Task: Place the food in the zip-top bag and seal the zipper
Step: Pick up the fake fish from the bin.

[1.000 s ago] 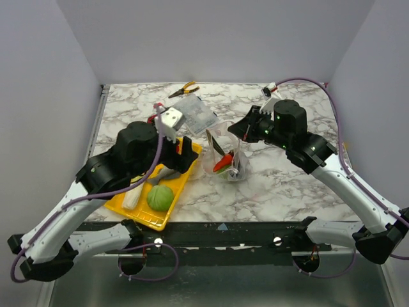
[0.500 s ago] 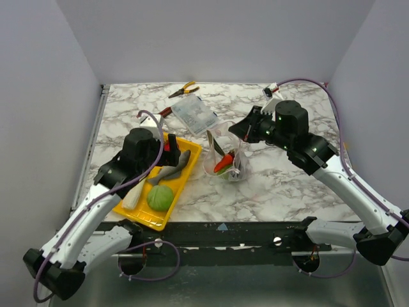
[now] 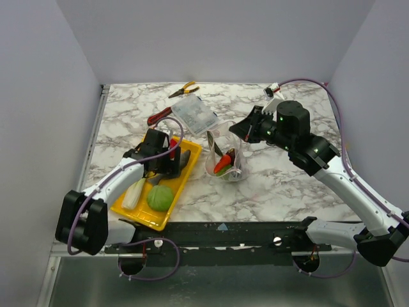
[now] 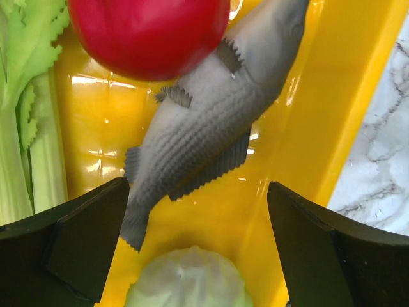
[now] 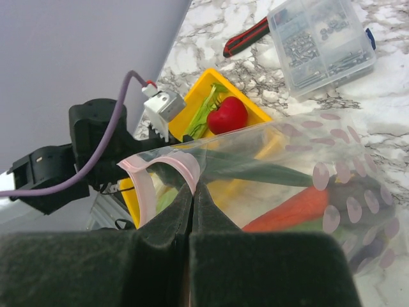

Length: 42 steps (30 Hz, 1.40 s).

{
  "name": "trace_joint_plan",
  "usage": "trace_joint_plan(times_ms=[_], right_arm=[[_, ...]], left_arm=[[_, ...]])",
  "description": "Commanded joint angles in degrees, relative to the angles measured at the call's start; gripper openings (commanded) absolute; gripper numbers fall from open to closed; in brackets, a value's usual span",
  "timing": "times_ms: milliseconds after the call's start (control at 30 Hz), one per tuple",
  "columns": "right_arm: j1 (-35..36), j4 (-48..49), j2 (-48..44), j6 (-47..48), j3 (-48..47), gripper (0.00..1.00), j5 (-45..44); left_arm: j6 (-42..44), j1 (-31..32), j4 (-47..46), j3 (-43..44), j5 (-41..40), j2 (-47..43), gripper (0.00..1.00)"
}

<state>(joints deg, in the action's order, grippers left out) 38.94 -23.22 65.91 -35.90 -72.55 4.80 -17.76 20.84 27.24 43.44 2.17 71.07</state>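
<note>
My left gripper (image 3: pixel 163 162) (image 4: pixel 201 256) hangs open just above the yellow tray (image 3: pixel 155 223) (image 4: pixel 307 128). A grey toy fish (image 4: pixel 204 128) and the top of the round green cabbage (image 4: pixel 185 284) (image 3: pixel 160 197) lie between its fingers, touching neither. The red tomato (image 4: pixel 150 32) (image 5: pixel 227 115) and the leafy greens (image 4: pixel 25 128) lie beyond. My right gripper (image 5: pixel 193 185) (image 3: pixel 241 135) is shut on the mouth edge of the zip-top bag (image 3: pixel 225 157) (image 5: pixel 287 166), on its pink zipper (image 5: pixel 172 163). It holds the bag upright and gaping. An orange-red piece (image 5: pixel 287 211) and green food sit inside.
A rigid clear box (image 3: pixel 195 114) (image 5: pixel 319 41) stands behind the tray, with a red-handled tool (image 3: pixel 160 116) (image 5: pixel 246 45) beside it. Yellow-handled pliers (image 3: pixel 182 89) lie at the back. White-green celery (image 3: pixel 134 194) rests at the tray's left side.
My left arm has dropped from high over the tray down into it, and its jaws have spread wider. The right gripper and the bag have stayed put.
</note>
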Motion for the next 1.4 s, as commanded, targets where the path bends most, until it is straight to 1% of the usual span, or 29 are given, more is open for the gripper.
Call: trace_joint_plan(times_ms=[0, 67, 133, 200, 367, 467, 600, 667, 733, 800, 867, 900, 967, 1100, 1167, 1233, 1300, 1367], right_arm=[[0.2, 2.1, -1.1, 1.0, -0.5, 0.0, 0.3], [0.2, 2.1, -1.1, 1.0, -0.7, 0.01, 0.7], [0.2, 1.6, -1.3, 1.3, -0.7, 0.01, 0.5], [0.2, 1.2, -1.6, 1.6, -0.8, 0.01, 0.1], [0.2, 0.9, -2.1, 1.8, -0.9, 0.01, -0.5], [0.3, 0.8, -1.6, 2.2, -1.2, 0.01, -0.6], [0.2, 1.2, -1.2, 1.9, -1.2, 0.01, 0.1], [0.2, 1.1, -1.1, 2.0, -1.4, 0.01, 0.3], [0.2, 0.8, -1.1, 2.1, -1.7, 0.01, 0.0], [0.1, 0.8, -1.5, 2.1, -1.5, 0.01, -0.4], [0.2, 0.9, -1.8, 1.9, -1.2, 0.01, -0.4], [0.3, 0.8, -1.9, 2.0, -1.1, 0.01, -0.3], [0.2, 0.4, -2.1, 1.9, -0.9, 0.01, -0.5], [0.2, 0.5, -2.5, 2.0, -0.5, 0.01, -1.2], [0.2, 0.8, -2.6, 1.8, -0.3, 0.01, -1.0], [0.2, 1.1, -2.4, 1.7, 0.0, 0.01, -0.8], [0.2, 1.2, -2.1, 1.7, 0.0, 0.01, -0.7], [0.2, 1.4, -2.0, 1.7, 0.0, 0.01, -0.6]], left_arm=[[1.5, -0.6, -0.4, 5.2, 2.7, 7.2, 0.92], [0.1, -0.6, 1.4, 7.1, 5.8, 11.5, 0.92], [-2.2, -0.7, 3.6, 8.9, 5.7, 15.5, 0.92], [-3.8, -0.7, 4.9, 10.2, 4.5, 17.5, 0.92], [-5.9, -0.8, 2.3, 8.2, 3.4, 16.6, 0.92], [-8.9, -0.8, 2.4, 7.6, 4.2, 16.6, 0.92], [-13.8, -0.7, 0.2, 5.0, 4.9, 14.8, 0.88], [-15.1, -0.7, -1.1, 3.9, 5.3, 15.1, 0.83], [-16.5, -0.7, -1.0, 4.0, 6.3, 16.9, 0.76], [-17.4, -0.7, -1.5, 4.0, 7.5, 18.4, 0.65], [-18.3, -0.7, -2.5, 3.4, 8.0, 18.7, 0.57], [-18.4, -0.7, -2.9, 3.1, 8.1, 18.5, 0.52], [-18.6, -0.7, -3.1, 2.7, 7.1, 17.5, 0.45], [-18.2, -0.7, -2.9, 2.2, 6.3, 13.9, 0.23], [-17.7, -0.7, -2.8, 2.1, 6.0, 12.1, 0.15], [-16.8, -0.7, -2.6, 2.0, 5.9, 10.4, 0.09], [-16.2, -0.7, -2.3, 1.6, 5.2, 8.4, 0.08], [-15.7, -0.7, -1.6, 1.3, 4.8, 6.1, 0.04]])
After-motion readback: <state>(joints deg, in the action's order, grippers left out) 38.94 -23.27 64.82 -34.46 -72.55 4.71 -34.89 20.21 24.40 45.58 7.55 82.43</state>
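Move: The fake fish lies slantwise on the bin's floor, its middle about 3 cm ahead of the left hand, 3 cm to its right and 5 cm below. The tomato sits 10 cm ahead and 2 cm to the right. Nearer the base, the cabbage is some 8 cm back and 2 cm left; the celery runs level with the hand, 8 cm left. From the right hand the fish is roughly 18 cm left, 2 cm ahead and 31 cm below. The fish's body, behind its front fins, gets pinched between the left fingers: the hand sinks about 4 cm and shifts 3 cm right, briefly reaching forward then easing back, while the wrist tips the fingers steeper and swings some 12 degrees counter-clockwise. The open fingers then close on both flanks, and the hand starts up by about a centimetre. ##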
